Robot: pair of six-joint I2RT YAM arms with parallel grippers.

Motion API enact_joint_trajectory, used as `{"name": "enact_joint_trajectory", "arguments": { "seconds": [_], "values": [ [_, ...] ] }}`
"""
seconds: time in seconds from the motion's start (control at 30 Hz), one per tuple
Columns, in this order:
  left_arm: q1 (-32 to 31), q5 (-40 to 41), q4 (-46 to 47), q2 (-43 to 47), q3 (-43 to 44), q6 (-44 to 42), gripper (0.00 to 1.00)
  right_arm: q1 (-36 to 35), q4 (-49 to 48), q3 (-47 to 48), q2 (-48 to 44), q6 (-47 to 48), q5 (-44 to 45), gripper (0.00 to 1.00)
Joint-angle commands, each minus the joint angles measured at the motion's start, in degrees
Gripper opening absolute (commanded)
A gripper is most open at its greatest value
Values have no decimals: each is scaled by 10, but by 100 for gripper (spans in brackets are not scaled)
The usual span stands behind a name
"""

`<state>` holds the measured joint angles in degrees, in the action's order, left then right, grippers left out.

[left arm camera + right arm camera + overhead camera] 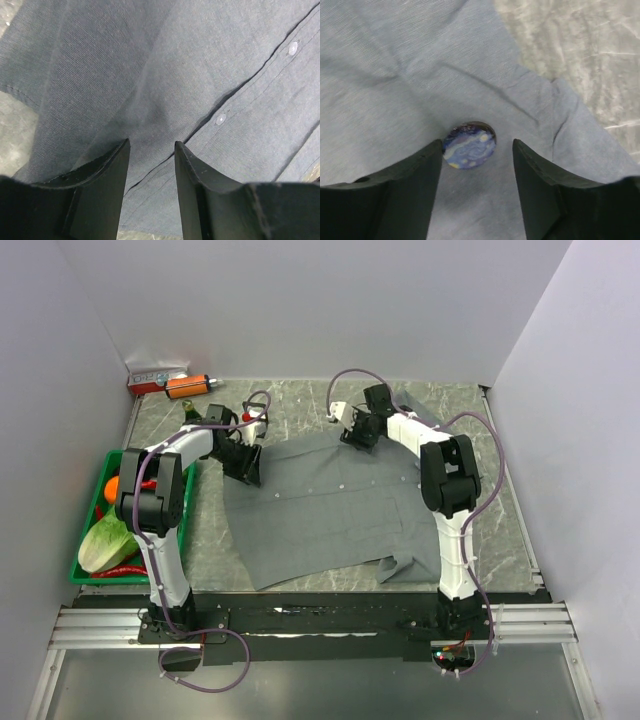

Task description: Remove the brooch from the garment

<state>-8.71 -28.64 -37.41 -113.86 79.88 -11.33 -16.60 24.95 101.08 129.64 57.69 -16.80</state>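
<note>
The grey shirt (320, 505) lies spread on the table. The brooch (469, 145), a round blue disc with swirls and yellow dots, sits on the cloth (395, 75) between the tips of my right gripper (477, 144). The jaws are open, the left tip at the disc's edge, the right tip apart from it. In the top view the right gripper (357, 436) is at the shirt's far edge and the brooch is hidden. My left gripper (151, 145) is open over the shirt (150, 60) by the button placket and holds nothing; it shows in the top view (247, 469) at the shirt's left edge.
A green crate (85, 575) with vegetables stands at the left. An orange tool (187, 386) and a box lie at the back left corner. White buttons (220, 119) run along the placket. Bare marbled table (580, 45) shows beyond the shirt.
</note>
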Motion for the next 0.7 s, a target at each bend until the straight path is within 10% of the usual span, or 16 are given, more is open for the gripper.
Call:
{"name": "enact_joint_trajectory", "arguments": {
  "seconds": [0.0, 0.67],
  "values": [
    [-1, -17, 1, 24, -9, -12, 47, -1, -115, -53, -47, -18, 22, 64],
    [-1, -39, 31, 36, -18, 20, 46, -12, -171, -67, -57, 1, 73, 36]
  ]
}}
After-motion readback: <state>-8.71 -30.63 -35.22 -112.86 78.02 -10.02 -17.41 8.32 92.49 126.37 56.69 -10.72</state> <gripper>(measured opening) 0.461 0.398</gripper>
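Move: The brooch lies almost between the right fingertips, about 1 cm left of the hand point and 1 cm below it, close to the left-rear finger. The garment's far edge runs some 4 cm straight ahead of the right hand, and the nearest button is about 9 cm back, level with it sideways. From the left hand the brooch is roughly 8 cm ahead and 15 cm to the right. The right hand's left-rear finger bears on the near-left rim of the brooch as the hand goes forward about 2 cm and rises some 1.5 cm, its fingertips swinging forward by around 10 degrees. The fingers close throughout, fastest near the end, narrowing on the brooch but leaving a gap beside it. The left hand stays low over the garment. ##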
